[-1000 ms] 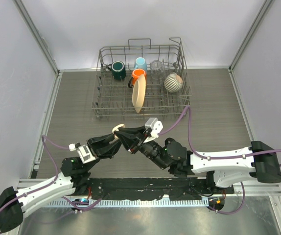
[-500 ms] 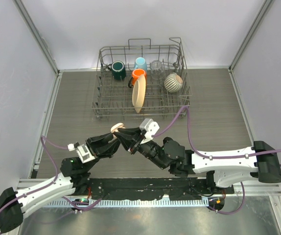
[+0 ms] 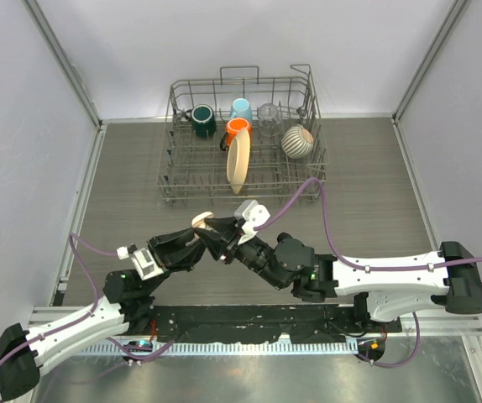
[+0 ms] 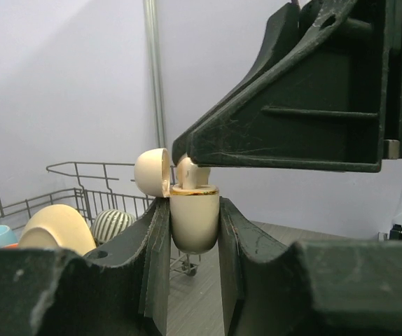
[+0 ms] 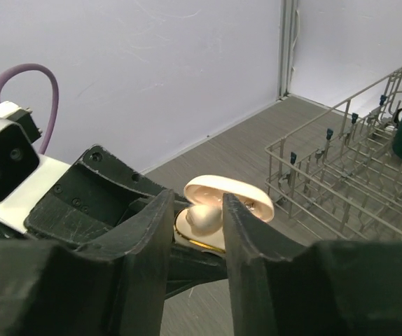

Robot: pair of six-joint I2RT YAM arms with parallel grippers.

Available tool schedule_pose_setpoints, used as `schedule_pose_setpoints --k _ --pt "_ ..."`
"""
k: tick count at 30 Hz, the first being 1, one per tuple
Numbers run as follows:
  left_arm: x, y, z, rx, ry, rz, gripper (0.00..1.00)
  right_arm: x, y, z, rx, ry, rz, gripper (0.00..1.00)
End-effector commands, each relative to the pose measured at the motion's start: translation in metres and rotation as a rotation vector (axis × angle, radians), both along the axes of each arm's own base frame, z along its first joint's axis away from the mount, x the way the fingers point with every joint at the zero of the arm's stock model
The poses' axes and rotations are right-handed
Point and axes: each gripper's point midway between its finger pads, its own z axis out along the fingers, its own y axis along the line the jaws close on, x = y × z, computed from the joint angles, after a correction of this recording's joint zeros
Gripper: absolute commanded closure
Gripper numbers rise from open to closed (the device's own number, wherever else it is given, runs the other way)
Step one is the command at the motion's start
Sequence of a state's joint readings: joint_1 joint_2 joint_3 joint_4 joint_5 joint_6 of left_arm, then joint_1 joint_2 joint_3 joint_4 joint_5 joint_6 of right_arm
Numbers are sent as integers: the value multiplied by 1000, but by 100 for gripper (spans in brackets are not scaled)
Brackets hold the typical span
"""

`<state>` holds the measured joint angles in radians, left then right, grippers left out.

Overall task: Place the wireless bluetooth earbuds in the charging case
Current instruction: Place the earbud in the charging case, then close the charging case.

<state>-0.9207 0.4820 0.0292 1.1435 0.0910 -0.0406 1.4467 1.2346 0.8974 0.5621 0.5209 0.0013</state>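
My left gripper (image 4: 192,207) is shut on the charging case (image 4: 194,222), a cream rounded case with a gold rim, held upright with its lid (image 4: 152,171) hinged open to the left. In the top view the case (image 3: 201,221) is raised above the table between the two arms. My right gripper (image 5: 197,199) reaches over the case from the other side. Its fingers flank one pale earbud (image 5: 205,217) that sits in the open case (image 5: 255,201). The jaws stand barely parted, with a thin gap on the left side of the bud. No other earbuds show.
A wire dish rack (image 3: 172,180) stands at the back of the table with a green mug (image 3: 203,120), orange mug (image 3: 238,128), blue mug, glass, striped bowl (image 3: 297,141) and an upright plate (image 3: 238,164). A purple cable (image 3: 308,190) loops near the rack's front right corner.
The right arm has stayed nearly in place over the case, and its jaws have eased apart slightly around the earbud. The left gripper and case have stayed almost still.
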Motion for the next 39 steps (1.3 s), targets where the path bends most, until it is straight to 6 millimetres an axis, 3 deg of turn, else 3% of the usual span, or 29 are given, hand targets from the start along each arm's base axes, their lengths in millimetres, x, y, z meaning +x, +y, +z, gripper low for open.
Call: schedule_pose_setpoints --k 1,5,9,10,17,21,25,26,27,28,29,30,31,32,39 --pt "-14 6 6 -28 -81 -22 100 15 -14 11 33 67 -101 55" --pt "-14 0 0 5 -77 -41 100 10 -16 25 84 90 -75 44" --pt "-14 -4 -4 22 -71 -53 100 5 -20 37 135 92 -42 41" --pt "-15 -4 6 7 -86 -54 100 4 -20 39 144 94 -35 41" --pt "-10 -9 -1 40 -63 -47 100 -12 -31 66 262 56 63 39" --pt "-8 -14 -5 72 -54 -50 100 -11 -41 70 277 76 50 37" --pt "-10 -17 -9 112 -81 -53 100 9 -55 58 209 143 -95 35" --pt "-14 -19 -10 127 -93 -72 100 22 -62 50 194 180 -186 32" --pt "-16 -21 -10 137 -104 -82 100 31 -67 55 194 202 -236 30" --pt "-18 -22 -12 152 -112 -92 100 39 -70 34 90 231 -287 30" --pt "-21 -23 -10 159 -124 -103 100 47 -66 24 52 262 -302 30" --pt "-27 -27 -13 183 -144 -135 100 59 -68 29 76 311 -308 30" --pt "-28 -30 -15 203 -150 -145 100 62 -69 11 6 349 -306 30" --pt "-30 -31 -13 207 -160 -156 100 58 -60 7 -8 377 -238 30" --pt "-34 -34 -14 219 -175 -177 100 56 -56 -14 -73 441 -178 30"
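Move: The right hand still pinches the earbud at the open charging case held in the left fingers. The case's middle lies about 1 cm ahead, 2 cm left and 1 cm below the right hand point. The cream plate in the rack stands roughly 24 cm ahead, 7 cm right and 20 cm below the right hand. From the left hand, the earbud sits some 1 cm ahead, 2 cm right and 2 cm above, just beyond its fingertips. The right fingers open wide and let go of the earbud at the case; that hand lifts about 5 cm while easing right, then swings forward and sinks back to near its starting height, ending some 7 cm forward and 6 cm right, fingers tipped down about 20 degrees. The left hand keeps its grip on the case and carries it down, right and back, about 5 cm altogether, its fingers tilting nearer level. ##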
